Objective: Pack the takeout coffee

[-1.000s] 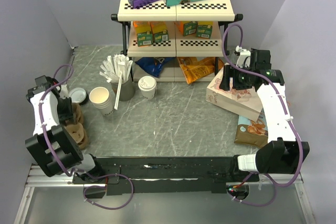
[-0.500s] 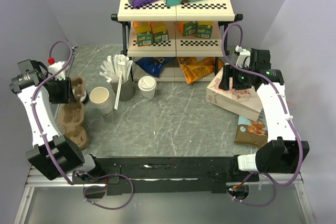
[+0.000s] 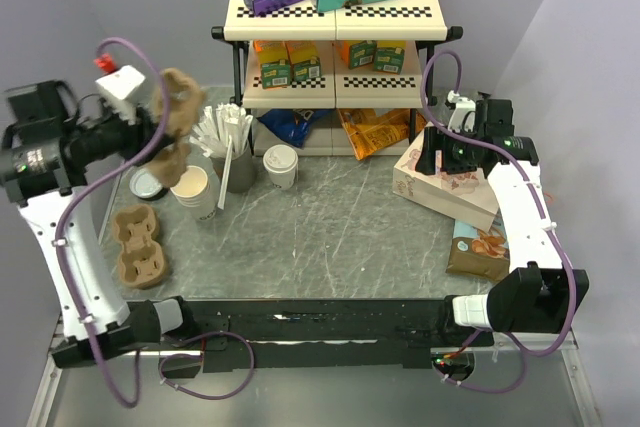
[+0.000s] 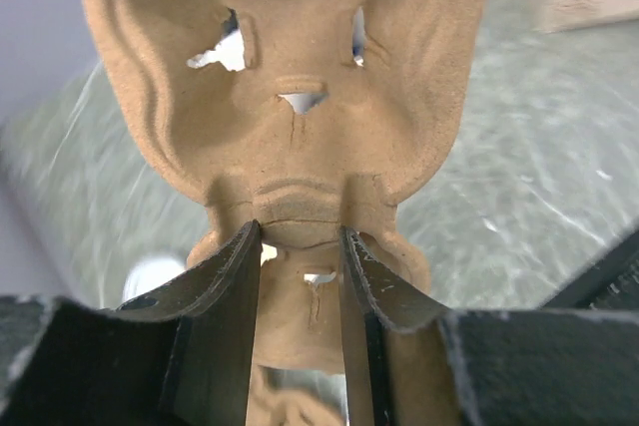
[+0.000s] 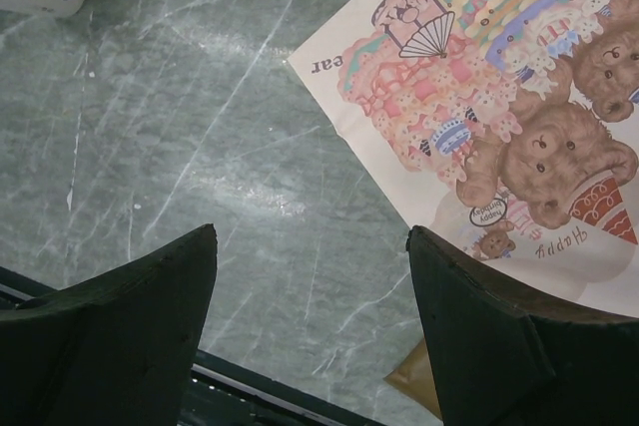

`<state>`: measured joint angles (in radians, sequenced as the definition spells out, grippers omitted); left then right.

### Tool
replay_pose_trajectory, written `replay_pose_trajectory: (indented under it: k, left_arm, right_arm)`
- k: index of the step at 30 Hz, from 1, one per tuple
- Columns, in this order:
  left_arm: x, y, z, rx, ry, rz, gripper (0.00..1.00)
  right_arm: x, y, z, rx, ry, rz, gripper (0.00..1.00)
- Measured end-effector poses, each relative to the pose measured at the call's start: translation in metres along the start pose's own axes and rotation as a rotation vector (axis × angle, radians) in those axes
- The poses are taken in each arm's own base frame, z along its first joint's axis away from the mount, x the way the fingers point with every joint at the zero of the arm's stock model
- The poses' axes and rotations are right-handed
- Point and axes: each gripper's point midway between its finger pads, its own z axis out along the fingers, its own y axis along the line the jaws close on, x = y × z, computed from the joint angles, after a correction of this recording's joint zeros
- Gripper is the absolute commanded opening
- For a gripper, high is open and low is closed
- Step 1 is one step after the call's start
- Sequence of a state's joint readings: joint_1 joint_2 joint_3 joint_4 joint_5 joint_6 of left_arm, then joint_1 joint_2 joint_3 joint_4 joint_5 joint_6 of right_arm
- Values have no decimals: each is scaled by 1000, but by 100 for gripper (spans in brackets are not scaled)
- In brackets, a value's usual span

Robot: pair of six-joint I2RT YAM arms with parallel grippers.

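Observation:
The takeout coffee (image 3: 191,187), a lidded white paper cup, stands on the table's left half. My left gripper (image 3: 152,133) is raised above and left of it, shut on a brown pulp cup carrier (image 3: 177,119) that hangs tilted in the air. In the left wrist view the fingers (image 4: 228,276) pinch the carrier (image 4: 300,77) at its narrow middle, and the table below shows around it. My right gripper (image 3: 440,153) hovers open at the far right by a printed box, and in its own view my right gripper (image 5: 312,231) holds nothing.
More brown carriers (image 3: 139,248) lie at the left edge, with a flat round lid (image 3: 147,184) behind them. A dark cup of white sticks (image 3: 234,159) and the takeout coffee (image 3: 280,165) stand before the shelf rack (image 3: 335,17). The bear-printed box (image 3: 440,187) and a snack bag (image 3: 478,247) lie right.
My left arm has lifted one carrier off the pile at the left edge and swung it up and rightward above an open cup. The right arm has not moved.

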<state>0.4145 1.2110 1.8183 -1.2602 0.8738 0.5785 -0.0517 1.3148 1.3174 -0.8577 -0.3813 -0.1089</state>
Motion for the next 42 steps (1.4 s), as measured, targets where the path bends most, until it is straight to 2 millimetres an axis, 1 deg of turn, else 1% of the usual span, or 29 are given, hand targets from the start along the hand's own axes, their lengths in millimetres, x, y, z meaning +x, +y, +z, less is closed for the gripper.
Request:
replay_pose_trajectory:
  k: [2,4,6,8,10,12,13,14,15,16,18,21,25,28,31,34,38,40,42]
  left_arm:
    - [-19,-23,11,95,-27,69,1]
    - [-34,-55,28,231,-41,126,1]
    - [-38,-77,41,324,-32,154,1]
    - [-36,-94,55,394,-2,177,1]
    - [-31,-117,72,473,40,217,1]
    - [-24,-147,88,562,83,270,1]
    - [-18,-165,96,610,106,300,1]
    - [-11,-178,101,647,130,317,1]
    - [-3,-191,106,679,156,338,1]
    - [12,-205,113,709,203,370,1]
    - [38,-220,122,740,282,408,1]
    - [82,-231,138,753,429,457,1]
    - [140,-228,150,738,596,523,1]
    - [176,-224,151,725,653,604,1]
    - [207,-226,143,734,694,701,1]
    - [225,-228,144,736,705,751,1]
    - [250,-218,153,693,727,801,1]
    - [255,-214,157,680,728,823,1]
    - [258,-213,162,672,716,846,10]
  right_arm:
    - [0,0,0,-3,0,1,84]
    - [-1,1,0,-5,-4,3,84]
    - [-1,1,0,-6,-5,5,84]
    - [-2,2,-1,-6,-8,5,84]
    - [-2,2,-3,-5,-15,2,84]
    - [-4,4,-7,-4,-28,-2,84]
    - [-5,5,-9,-4,-37,-6,84]
    - [-6,6,-13,-3,-49,-10,84]
    - [-8,7,-17,-2,-61,-16,84]
    - [-9,9,-22,-1,-77,-22,84]
    - [-12,11,-29,1,-102,-33,84]
    - [-15,16,-43,5,-144,-57,85]
    - [-18,20,-57,10,-190,-76,85]
    - [-19,22,-66,11,-219,-71,86]
    - [-18,23,-70,5,-228,-61,86]
    - [-18,23,-70,3,-227,-58,86]
    - [-18,23,-69,2,-227,-57,86]
    - [-18,23,-69,1,-226,-55,85]
    - [-17,23,-69,2,-224,-54,86]
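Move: The left hand already holds a cardboard cup tray high up; the bare table spot it is bound for lies about 18 cm to its right, 7 cm back and some 37 cm below. The lidded coffee cup stands roughly 19 cm right and 5 cm ahead, the straw holder 10 cm right and 5 cm ahead, the cup stack 3 cm right and 1 cm ahead, all some 33 cm below. From the right hand, that spot is about 31 cm left, 14 cm back and 20 cm down. Rightward first, swinging about 20 cm while still high, then steeply down some 30 cm and a little back, the left hand brings the cup tray to the open table on the near side of the lidded coffee cup. The wrist turns clockwise and tips until the fingers point almost straight down, their pinch on the tray unchanged. The empty right hand, fingers open, rises about 6.5 cm above the paper bag, easing back and tipping up slightly. ##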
